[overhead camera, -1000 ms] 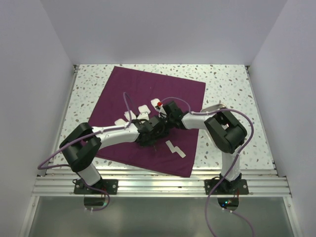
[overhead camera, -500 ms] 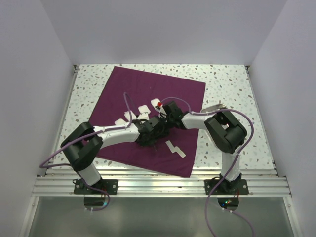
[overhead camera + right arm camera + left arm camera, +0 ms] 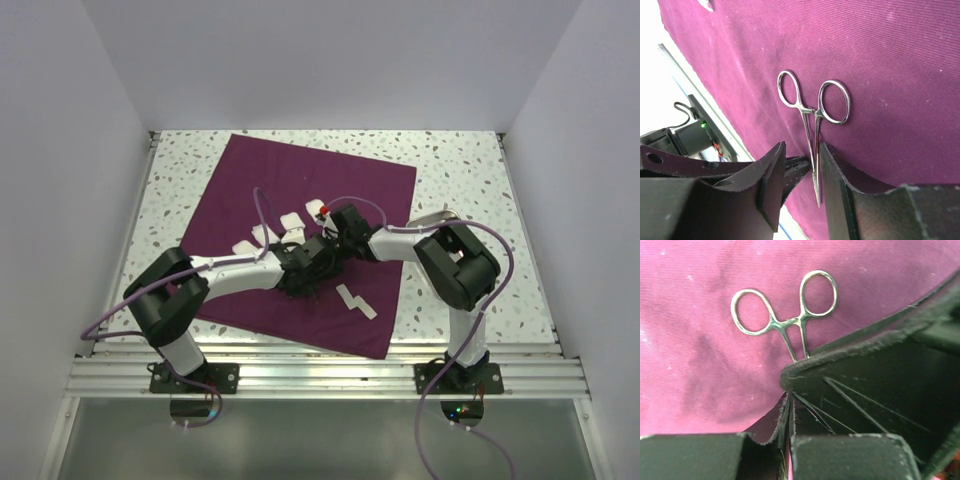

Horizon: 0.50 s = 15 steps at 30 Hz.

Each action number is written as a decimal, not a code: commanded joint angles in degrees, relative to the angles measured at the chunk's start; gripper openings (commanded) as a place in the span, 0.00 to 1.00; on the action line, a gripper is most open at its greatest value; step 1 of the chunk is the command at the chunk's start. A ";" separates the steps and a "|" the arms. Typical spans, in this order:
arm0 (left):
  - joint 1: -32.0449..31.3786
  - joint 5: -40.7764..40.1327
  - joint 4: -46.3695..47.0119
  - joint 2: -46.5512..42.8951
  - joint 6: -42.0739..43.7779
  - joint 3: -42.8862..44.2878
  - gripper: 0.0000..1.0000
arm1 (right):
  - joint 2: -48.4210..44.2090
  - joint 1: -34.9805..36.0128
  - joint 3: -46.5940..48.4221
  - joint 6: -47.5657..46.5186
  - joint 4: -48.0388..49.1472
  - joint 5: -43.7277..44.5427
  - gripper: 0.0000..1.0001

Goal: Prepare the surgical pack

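Observation:
The surgical pack's purple cloth (image 3: 300,180) lies spread flat on the table. Small white gauze squares (image 3: 293,222) lie on it, and a white strip (image 3: 350,300) sits near its front. Both grippers meet over the cloth's middle. A thin metal clamp (image 3: 790,322) with two ring handles sticks out from my left gripper (image 3: 788,410), which is shut on its shaft. My right gripper (image 3: 801,150) stands open around the same clamp (image 3: 812,107). One finger (image 3: 835,170) rests against the shaft and the other stands a gap away. The clamp's pointed tip shows between them.
A silver metal tray (image 3: 435,217) peeks out behind the right arm's elbow. The speckled tabletop (image 3: 460,160) shows around the cloth, with white walls on three sides. An aluminium rail (image 3: 320,375) runs along the near edge.
My left gripper has crept slightly toward the right gripper with the clamp. The right gripper's jaws have narrowed a touch around the shaft.

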 commanded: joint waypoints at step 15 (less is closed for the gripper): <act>-0.42 -0.54 5.00 -0.93 -1.06 -1.46 0.00 | 2.10 0.99 0.86 -1.50 -3.15 1.15 0.11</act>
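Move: The hemostat lies on the cloth between the right hand's open fingers, rings pointing forward and a little left. Its middle is about 2 cm ahead, 1 cm left and 1 cm below that hand. The nearer white strip is some 8 cm right and 3 cm back, the nearest gauze square about 12 cm left and 11 cm ahead. From the left hand, the hemostat's middle lies about 2 cm straight ahead and 1 cm below. The right fingers close on the hemostat's shanks and pinch them as the hand sinks about 1 cm, its wrist barely turning. The left hand, still shut with its fingertips against the shanks, pushes them about 1 cm to the right, rolling only a few degrees. ##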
